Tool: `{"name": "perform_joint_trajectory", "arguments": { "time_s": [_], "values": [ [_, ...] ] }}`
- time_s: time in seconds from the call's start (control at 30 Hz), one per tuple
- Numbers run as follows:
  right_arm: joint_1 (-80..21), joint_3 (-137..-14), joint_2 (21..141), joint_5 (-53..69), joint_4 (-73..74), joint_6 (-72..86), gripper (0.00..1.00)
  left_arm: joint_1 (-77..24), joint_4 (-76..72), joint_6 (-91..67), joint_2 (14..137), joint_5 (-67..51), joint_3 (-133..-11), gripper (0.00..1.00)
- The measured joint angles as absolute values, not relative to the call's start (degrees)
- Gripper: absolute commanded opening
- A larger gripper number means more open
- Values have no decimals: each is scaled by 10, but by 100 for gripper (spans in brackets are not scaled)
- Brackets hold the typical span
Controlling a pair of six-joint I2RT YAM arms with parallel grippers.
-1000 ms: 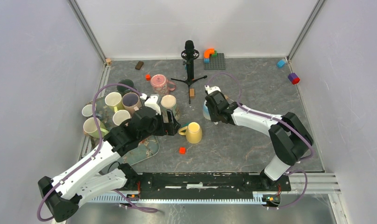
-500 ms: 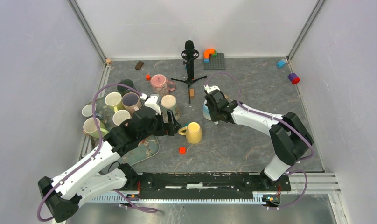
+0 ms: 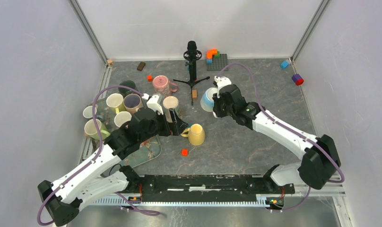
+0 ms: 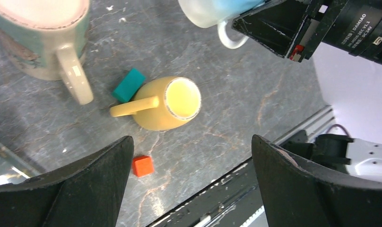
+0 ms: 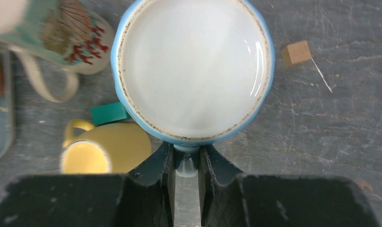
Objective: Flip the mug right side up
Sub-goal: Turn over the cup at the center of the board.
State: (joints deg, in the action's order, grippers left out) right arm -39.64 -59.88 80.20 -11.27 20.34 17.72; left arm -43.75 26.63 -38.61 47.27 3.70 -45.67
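Observation:
My right gripper (image 3: 217,100) is shut on the handle of a light blue mug (image 3: 207,98) and holds it off the table, tilted, behind the yellow mug. In the right wrist view the fingers (image 5: 160,163) clamp the handle, and the mug (image 5: 194,66) turns a round white face with a blue edge to the camera. A yellow mug (image 3: 196,135) stands on the table, also seen in the left wrist view (image 4: 168,104). My left gripper (image 3: 178,125) is open and empty just left of the yellow mug, jaws wide apart (image 4: 191,138).
A patterned mug (image 3: 170,105) stands upright beside the left gripper. A tray (image 3: 149,153) with several mugs is at the left. A pink pitcher (image 3: 161,84), a microphone stand (image 3: 192,61), a red cube (image 3: 184,152), a teal block (image 4: 128,85) and a wooden block (image 5: 296,53) lie around.
My right arm has lifted the blue mug off the table, tilting it. The left gripper has barely shifted.

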Motion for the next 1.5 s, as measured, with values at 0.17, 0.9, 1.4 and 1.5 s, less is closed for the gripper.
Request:
{"name": "perform_joint_trajectory", "arguments": {
  "time_s": [0.17, 0.9, 1.4, 1.5],
  "values": [
    [-396, -599, 754, -62, 188, 191, 0, -437, 223, -402, 469, 4, -455, 100],
    [-396, -565, 686, 135, 2, 342, 0, -374, -136, -550, 556, -192, -362, 99],
    [-396, -546, 688, 239, -143, 453, 0, -343, -353, -678, 576, -275, -333, 73],
    [-396, -539, 693, 257, -173, 477, 0, -343, -378, -693, 578, -285, -333, 63]
  ]
}}
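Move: The mug, upside down with its handle in the right fingers, lies about 14 cm ahead of the left hand, some 13 cm to its right and 6 cm lower. The left gripper, where the right hand is taking it, is roughly 10 cm back, 18 cm left and 6 cm above the right hand. From the left hand, the yellow mug stands 3 cm ahead, 8 cm right; the beige mug 13 cm ahead, 4 cm left; both some 15-17 cm below. Up and then over to the left, drawing back a little, the right hand carries the mug about 18 cm higher while rolling some 60 degrees, left side rising, its fingers keeping the handle. The left hand, wide open, goes right and rises to meet the mug, rolls the opposite way by about 50 degrees, and late on begins closing around the near rim. ##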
